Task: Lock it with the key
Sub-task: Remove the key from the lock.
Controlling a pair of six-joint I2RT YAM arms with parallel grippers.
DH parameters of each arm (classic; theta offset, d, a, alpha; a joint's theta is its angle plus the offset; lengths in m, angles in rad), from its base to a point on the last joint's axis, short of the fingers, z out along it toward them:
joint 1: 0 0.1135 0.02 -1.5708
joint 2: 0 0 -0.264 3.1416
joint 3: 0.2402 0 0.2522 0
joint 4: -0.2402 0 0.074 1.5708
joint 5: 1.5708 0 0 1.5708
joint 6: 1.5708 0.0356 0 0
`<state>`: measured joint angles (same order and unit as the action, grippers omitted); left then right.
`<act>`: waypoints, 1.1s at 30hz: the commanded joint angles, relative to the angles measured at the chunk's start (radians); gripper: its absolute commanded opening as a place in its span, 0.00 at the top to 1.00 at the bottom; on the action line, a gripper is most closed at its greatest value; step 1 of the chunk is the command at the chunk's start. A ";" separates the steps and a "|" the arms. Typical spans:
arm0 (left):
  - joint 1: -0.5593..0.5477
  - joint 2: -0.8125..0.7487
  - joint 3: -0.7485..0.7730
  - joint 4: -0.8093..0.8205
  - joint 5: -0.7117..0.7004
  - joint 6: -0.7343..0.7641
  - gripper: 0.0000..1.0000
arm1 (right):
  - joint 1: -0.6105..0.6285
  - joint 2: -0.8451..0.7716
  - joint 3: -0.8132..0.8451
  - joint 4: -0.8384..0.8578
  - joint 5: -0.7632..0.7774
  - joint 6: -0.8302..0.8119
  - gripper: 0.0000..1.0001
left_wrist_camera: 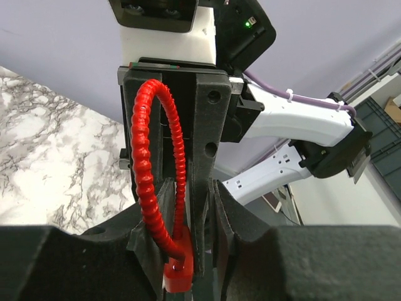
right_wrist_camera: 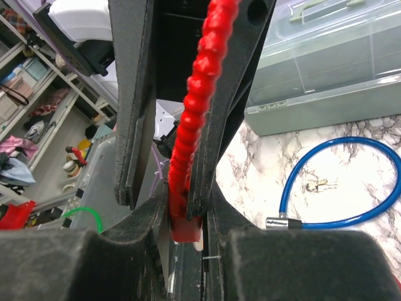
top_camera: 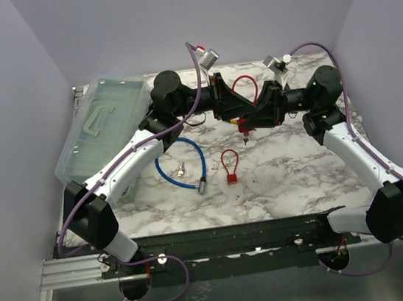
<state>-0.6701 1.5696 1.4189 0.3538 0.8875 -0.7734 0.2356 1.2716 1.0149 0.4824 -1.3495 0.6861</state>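
A red lock with a ribbed red cable loop (top_camera: 245, 77) is held up above the middle of the table, where both grippers meet. My right gripper (top_camera: 255, 117) (right_wrist_camera: 188, 207) is shut on the red lock's body (right_wrist_camera: 185, 227). My left gripper (top_camera: 235, 112) (left_wrist_camera: 191, 194) straddles the same red lock (left_wrist_camera: 141, 138) from the other side. Its jaws are narrow, with a gap still showing beside the lock. One finger of each gripper lies between the other's fingers. Small keys (top_camera: 182, 170) (right_wrist_camera: 318, 184) lie on the table inside a blue cable loop (top_camera: 201, 156) (right_wrist_camera: 341, 221).
A second red lock (top_camera: 231, 178) lies on the marble table in front of the grippers. A clear plastic box (top_camera: 101, 119) (right_wrist_camera: 326, 69) stands at the back left. The table is walled on three sides.
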 commanded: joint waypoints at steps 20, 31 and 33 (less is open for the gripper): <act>0.072 -0.028 0.024 0.090 -0.034 -0.130 1.00 | 0.008 -0.041 0.020 -0.116 0.056 -0.092 0.33; 0.105 -0.054 -0.009 0.183 -0.118 -0.263 1.00 | 0.008 -0.060 -0.044 -0.019 0.202 -0.018 0.38; 0.106 -0.052 -0.008 0.190 -0.124 -0.265 1.00 | 0.008 -0.059 -0.051 0.006 0.224 0.001 0.39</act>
<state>-0.5587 1.5593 1.4120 0.4767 0.8124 -1.0080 0.2367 1.2198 0.9840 0.4175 -1.1980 0.6441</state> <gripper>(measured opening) 0.049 0.621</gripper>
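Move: Just beneath the left fingertips, which already straddle its red cable, the red lock's body lies about 4 cm below the left hand and perhaps 1 cm nearer the base. The same body sits right at the right hand, still pinched there. From the right hand, the second red lock lies on the table roughly 28 cm below and 3 cm left; the pliers lie some 14 cm ahead, 2 cm right, equally low. Shutting on the red cable just above the lock's body, the left fingers take hold while both hands stay nearly still; the right fingers then open wide and let go of the body. The left hand carries the lock away from them, about 4 cm forward, 3 cm left and 3 cm up, turning slightly counter-clockwise, as the right hand edges forward a centimetre or so and turns about 10 degrees clockwise. ##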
